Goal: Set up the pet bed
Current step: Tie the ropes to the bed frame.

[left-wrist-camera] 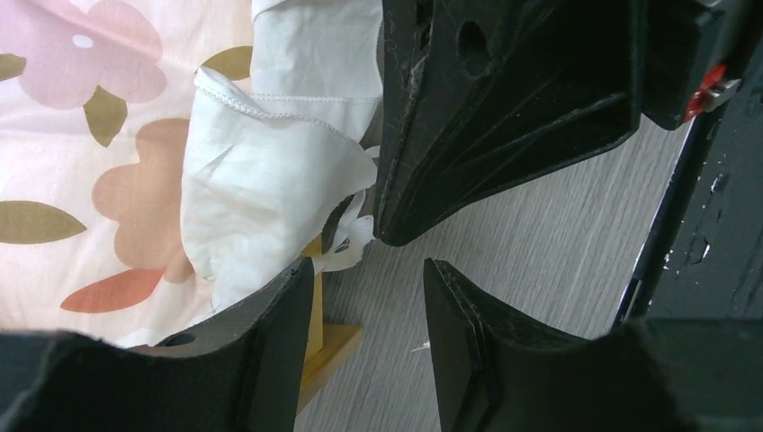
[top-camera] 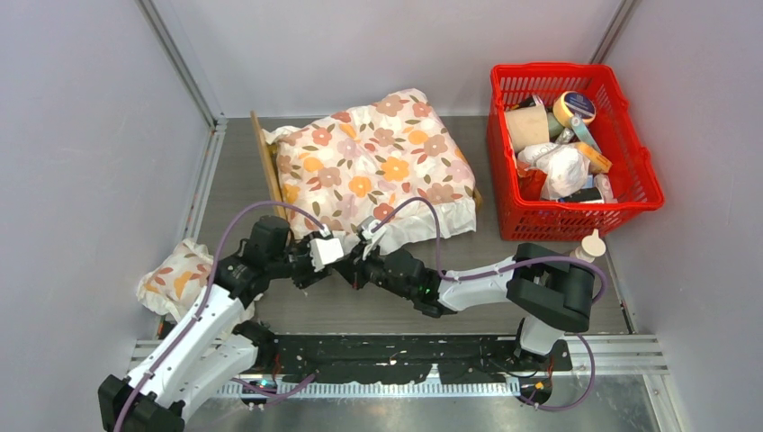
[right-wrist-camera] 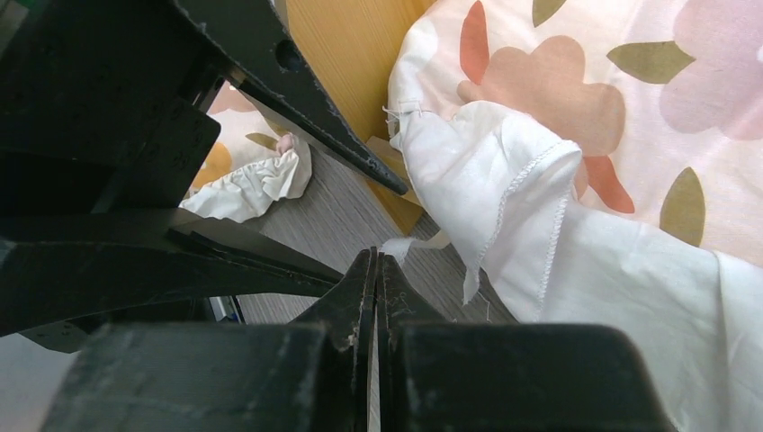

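The pet bed shows only as a light-wood headboard [top-camera: 266, 164] and a wooden corner [left-wrist-camera: 331, 347]. A white floral cushion [top-camera: 378, 162] lies over it and hides the sleeping surface. Both grippers meet at the cushion's near left corner. My right gripper [right-wrist-camera: 373, 258] is shut, pinching a thin white fabric strip [right-wrist-camera: 402, 244] that hangs from the cushion's white hem [right-wrist-camera: 504, 207]. My left gripper [left-wrist-camera: 369, 264] stands open just beside it, over the bed's wooden corner, with nothing between its fingers [left-wrist-camera: 270, 324]. In the top view the left gripper [top-camera: 345, 263] and right gripper [top-camera: 362, 245] almost touch.
A small floral pillow [top-camera: 175, 279] lies on the table at the left, by the left arm. A red basket [top-camera: 630, 193] full of assorted items stands at the back right. A white bottle [top-camera: 591, 245] stands near the basket's front. Grey walls enclose the table on three sides.
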Robot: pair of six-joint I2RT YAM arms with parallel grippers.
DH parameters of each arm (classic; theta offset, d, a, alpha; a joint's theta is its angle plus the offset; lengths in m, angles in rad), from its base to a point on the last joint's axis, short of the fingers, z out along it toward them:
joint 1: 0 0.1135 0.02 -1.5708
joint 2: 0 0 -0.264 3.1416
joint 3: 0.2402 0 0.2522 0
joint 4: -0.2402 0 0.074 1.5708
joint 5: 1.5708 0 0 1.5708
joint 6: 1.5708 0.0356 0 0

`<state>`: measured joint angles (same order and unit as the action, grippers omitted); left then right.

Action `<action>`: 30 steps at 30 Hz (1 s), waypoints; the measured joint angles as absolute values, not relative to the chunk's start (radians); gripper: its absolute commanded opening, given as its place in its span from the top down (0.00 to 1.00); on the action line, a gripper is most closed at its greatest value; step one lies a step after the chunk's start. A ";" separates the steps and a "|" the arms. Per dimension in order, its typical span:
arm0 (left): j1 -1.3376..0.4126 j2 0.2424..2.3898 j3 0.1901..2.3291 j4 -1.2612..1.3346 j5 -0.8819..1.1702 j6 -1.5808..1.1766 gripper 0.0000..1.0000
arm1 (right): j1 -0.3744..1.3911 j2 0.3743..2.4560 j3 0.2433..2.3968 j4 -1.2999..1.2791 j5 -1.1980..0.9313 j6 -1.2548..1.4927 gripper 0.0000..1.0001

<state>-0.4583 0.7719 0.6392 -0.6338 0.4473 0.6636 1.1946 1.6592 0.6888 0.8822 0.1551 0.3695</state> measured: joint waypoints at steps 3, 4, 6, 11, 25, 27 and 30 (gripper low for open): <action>-0.463 0.791 0.639 -0.621 0.438 0.664 0.51 | 1.195 1.659 0.686 0.884 0.155 0.369 0.95; -0.463 0.797 0.639 -0.617 0.434 0.664 0.52 | 1.195 1.659 0.686 0.884 0.155 0.369 0.95; -0.463 0.813 0.639 -0.609 0.418 0.665 0.52 | 1.195 1.659 0.686 0.890 0.154 0.370 0.95; -0.463 0.838 0.639 -0.574 0.408 0.664 0.54 | 1.195 1.658 0.678 0.917 0.152 0.378 0.95; -0.463 0.878 0.639 -0.532 0.433 0.628 1.00 | 1.193 1.649 0.664 0.931 0.133 0.414 0.76; -0.463 0.876 0.639 -0.528 0.443 0.606 1.00 | 1.191 1.638 0.662 0.940 0.136 0.421 0.64; -0.463 0.872 0.639 -0.521 0.463 0.575 1.00 | 1.189 1.608 0.630 0.979 0.160 0.418 0.52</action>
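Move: The rope's end is pinched at my right fingertips, about 1 cm ahead and 1 cm to the left of my right hand point. From my open left hand it lies some 2 cm ahead and about 1 cm lower, right in front of the finger gap. The white cover flap is about 6 cm straight ahead of my left hand and a little lower; the headboard's near end is roughly 10 cm ahead of my left hand and 9 cm to its left. I slip my left hand forward about 2 cm and down about 1 cm, so the rope comes between its open fingers, and shut them on it beside my right fingertips while the right hand keeps nearly still. Only then do I open the right fingers to let go and lift that hand about 2 cm, edging right; the closed left hand eases about 1 cm to the right and slightly up. ##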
